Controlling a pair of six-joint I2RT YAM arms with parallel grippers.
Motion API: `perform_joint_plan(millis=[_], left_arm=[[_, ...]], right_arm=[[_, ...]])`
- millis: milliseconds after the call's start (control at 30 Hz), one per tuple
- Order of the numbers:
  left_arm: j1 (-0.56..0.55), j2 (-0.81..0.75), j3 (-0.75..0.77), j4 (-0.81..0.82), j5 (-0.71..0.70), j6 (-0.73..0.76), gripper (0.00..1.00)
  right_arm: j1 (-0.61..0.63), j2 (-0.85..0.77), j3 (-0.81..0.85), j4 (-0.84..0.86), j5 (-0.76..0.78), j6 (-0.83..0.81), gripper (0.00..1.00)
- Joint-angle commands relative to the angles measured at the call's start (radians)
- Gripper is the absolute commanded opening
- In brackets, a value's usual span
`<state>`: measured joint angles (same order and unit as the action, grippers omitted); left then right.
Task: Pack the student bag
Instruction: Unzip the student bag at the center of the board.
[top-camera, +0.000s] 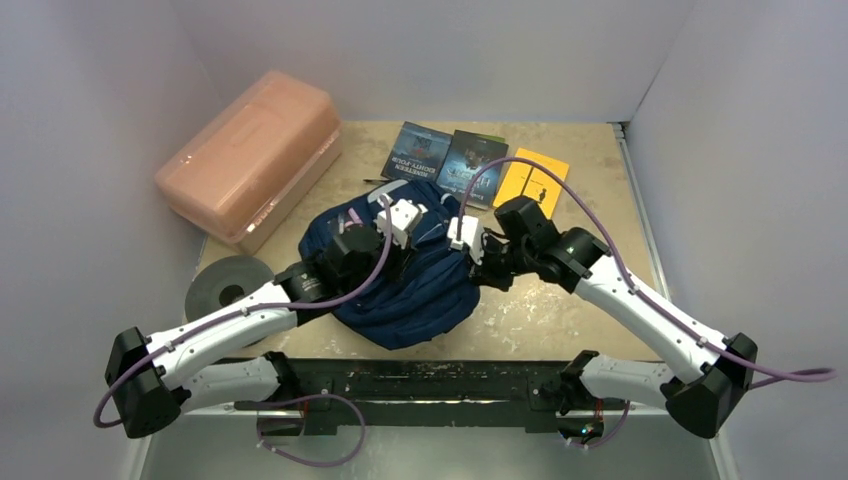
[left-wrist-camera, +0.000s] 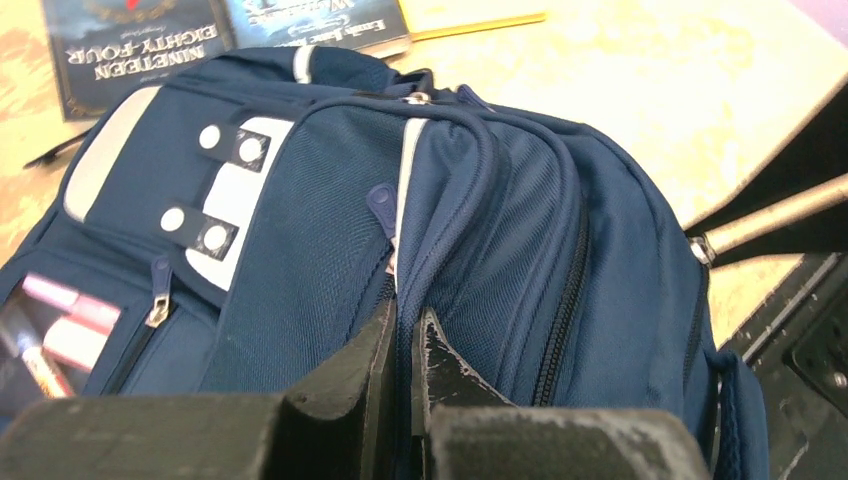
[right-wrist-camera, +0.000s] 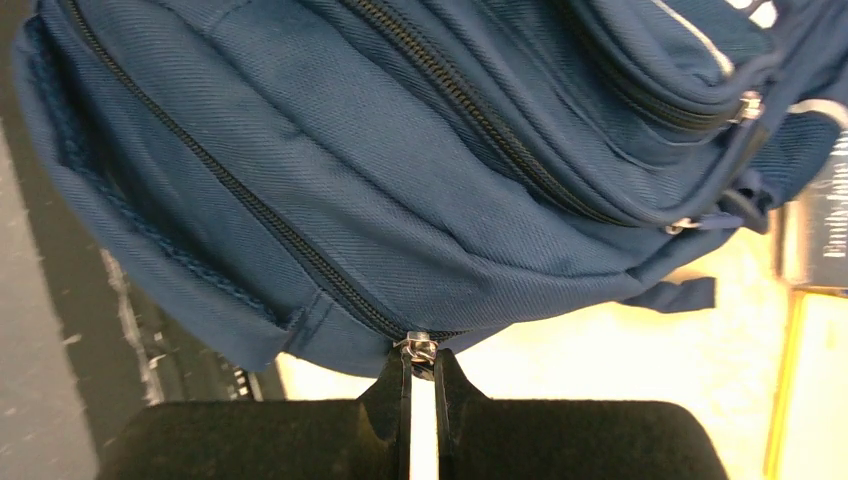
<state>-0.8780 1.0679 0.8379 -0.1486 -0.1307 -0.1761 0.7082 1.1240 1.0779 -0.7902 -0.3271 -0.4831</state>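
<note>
The student bag (top-camera: 415, 290) lies in the middle of the table, navy blue with a white patch (left-wrist-camera: 235, 195) on its front. My left gripper (left-wrist-camera: 405, 330) is shut on a fold of the bag's fabric beside a front zip. In the top view the left gripper (top-camera: 405, 240) sits over the bag's upper part. My right gripper (right-wrist-camera: 421, 358) is shut on a metal zip pull (right-wrist-camera: 419, 347) at the end of a long closed zip on the bag's side. From above, the right gripper (top-camera: 455, 248) meets the bag's right edge.
A salmon-pink plastic box (top-camera: 250, 155) stands at the back left. Three books lie behind the bag: a dark one (top-camera: 416, 152), a second dark one (top-camera: 472, 165) and a yellow one (top-camera: 531, 183). A grey tape roll (top-camera: 228, 285) lies left of the bag. Pink pens (left-wrist-camera: 65, 320) show in a front pocket.
</note>
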Motion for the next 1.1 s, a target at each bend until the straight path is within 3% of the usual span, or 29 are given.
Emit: perform_joint_plan(millis=[0,67,200,367,500,567,700,833,1067], left_arm=[[-0.095,-0.004,0.061,-0.066,-0.493,-0.205,0.00],[-0.132,0.005,0.093,-0.206,-0.644,-0.376,0.00],[-0.180,0.043,0.184,-0.442,-0.766,-0.665,0.00],[-0.253,0.108,0.284,-0.586,-0.840,-0.923,0.00],[-0.254,0.106,0.267,-0.541,-0.729,-0.946,0.00],[-0.252,0.075,0.210,-0.447,-0.637,-0.881,0.00],[-0.217,0.041,0.104,-0.249,-0.376,-0.756,0.24],[-0.142,0.098,0.103,-0.189,-0.138,-0.713,0.42],[-0.105,0.227,0.181,-0.180,0.003,-0.573,0.67]], right_arm=[[0.078,0.022,0.103,-0.163,-0.038,0.125,0.00],[0.103,0.011,0.101,-0.145,-0.062,0.174,0.00],[0.119,-0.025,0.091,-0.072,-0.132,0.256,0.00],[0.117,-0.079,0.028,0.151,0.010,0.632,0.00],[0.117,-0.123,-0.079,0.261,0.068,0.773,0.00],[0.117,-0.156,-0.125,0.299,0.140,0.780,0.00],[0.117,-0.207,-0.235,0.420,0.213,0.774,0.00],[0.117,-0.166,-0.213,0.424,0.225,0.688,0.00],[0.117,-0.145,-0.198,0.427,0.223,0.646,0.00]])
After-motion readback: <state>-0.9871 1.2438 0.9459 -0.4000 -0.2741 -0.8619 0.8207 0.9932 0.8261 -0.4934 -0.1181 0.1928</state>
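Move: My left hand still pinches a fold of the front pocket beside its white stripe. The zipper pull lies about 11 cm to its right, 3 cm back and slightly lower; the pens in the clear pocket are some 9 cm ahead and 10 cm to its left. My right hand already holds that pull between its fingertips. From it, the yellow book lies roughly 17 cm ahead and 11 cm right, down on the table. Keeping the zipper pull pinched, I draw my right hand back about 4 cm, lift it some 3 cm, then lower it past its starting height while turning the wrist clockwise. My left hand first swings the pocket fold counter-clockwise, edging back and left, then opens wide, releases it, and goes down about 5 cm and right towards the pull, tipping downwards. ##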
